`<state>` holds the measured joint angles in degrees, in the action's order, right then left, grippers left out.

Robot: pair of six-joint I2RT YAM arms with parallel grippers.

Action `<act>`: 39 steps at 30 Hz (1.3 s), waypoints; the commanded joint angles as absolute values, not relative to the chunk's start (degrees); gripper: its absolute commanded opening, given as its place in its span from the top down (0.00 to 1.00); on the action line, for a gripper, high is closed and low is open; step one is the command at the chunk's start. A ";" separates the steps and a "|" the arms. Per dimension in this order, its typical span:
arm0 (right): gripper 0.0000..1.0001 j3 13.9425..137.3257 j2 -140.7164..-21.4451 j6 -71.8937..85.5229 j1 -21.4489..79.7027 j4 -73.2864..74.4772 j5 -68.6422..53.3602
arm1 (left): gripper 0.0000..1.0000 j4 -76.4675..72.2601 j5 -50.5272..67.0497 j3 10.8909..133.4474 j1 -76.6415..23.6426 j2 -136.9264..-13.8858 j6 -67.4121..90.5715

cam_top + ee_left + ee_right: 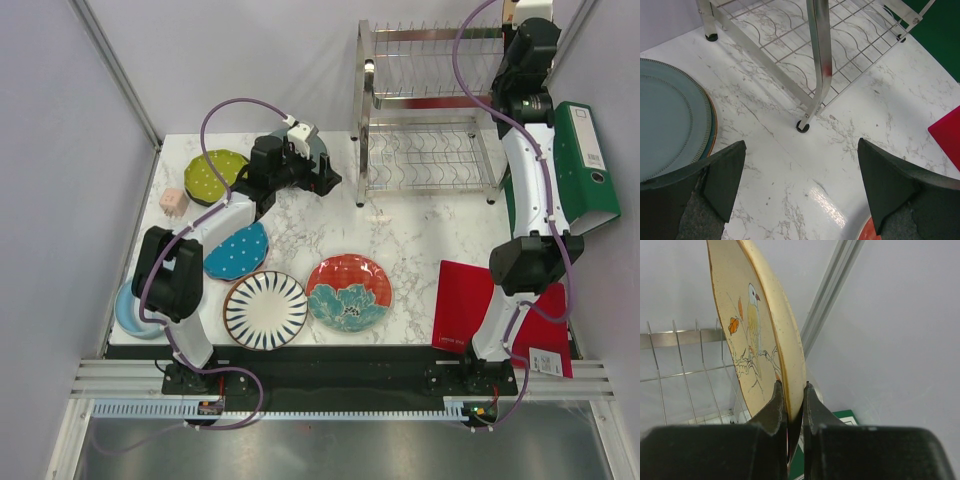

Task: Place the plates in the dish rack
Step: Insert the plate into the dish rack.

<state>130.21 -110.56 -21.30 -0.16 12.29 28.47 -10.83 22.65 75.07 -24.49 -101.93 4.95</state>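
Observation:
My right gripper (794, 390) is shut on the lower rim of a tan plate with a bird (755, 325), held upright on edge high up by the wires of the dish rack (685, 365). The steel dish rack (430, 120) stands at the back of the table with no plates in its slots. My left gripper (800, 185) hangs open over bare marble just before a rack leg (817, 75), with a grey-blue plate (665, 125) to its left. On the table lie lime (212, 175), teal dotted (237, 252), striped (265, 309) and red floral (349, 292) plates.
A green binder (580, 170) stands right of the rack, under my right arm. A red folder (470, 305) lies at the front right. A small pink cube (173, 201) sits near the lime plate. Another grey-blue plate (135, 310) lies at the front left edge.

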 commanded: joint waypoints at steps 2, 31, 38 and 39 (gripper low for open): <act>1.00 133.42 -108.98 -22.24 -1.14 1.58 30.76 | 0.00 -12.39 23.20 77.17 -24.43 -102.22 6.06; 1.00 136.86 -113.12 -21.88 -4.57 7.82 26.98 | 0.00 -12.13 23.47 78.66 -24.43 -103.45 7.21; 1.00 133.68 -114.08 -20.13 -5.27 12.91 27.34 | 0.00 -12.13 22.59 77.70 -24.35 -102.40 6.59; 1.00 134.03 -114.60 -19.87 -5.27 14.40 27.07 | 0.00 -12.13 22.59 77.52 -24.35 -102.31 6.50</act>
<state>133.69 -115.90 -20.18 -3.14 16.36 23.46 -10.81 22.65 76.23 -24.49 -103.04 5.52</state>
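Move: The bird plate is already pinched in the right gripper, standing on edge. Its slot at the right end of the rack's upper tier lies about 5 cm ahead of that hand, 1 cm to its left and 8 cm below. The rack's right end bar is some 7 cm ahead, 4 cm right and 6 cm below; the green binder sits 17 cm right, 5 cm back and 35 cm below. From the idle left gripper the slot is roughly 42 cm right, 13 cm ahead and 19 cm higher. Keep the right gripper shut on the bird plate's near edge. After a brief hover, lower the plate about 3.5 cm and reach some 3 cm forward, easing slightly right, down into the end slot between the wires and the right end bar. Tip the hand down about 5 degrees; partway, let it rise barely 1 cm, then sink again. ##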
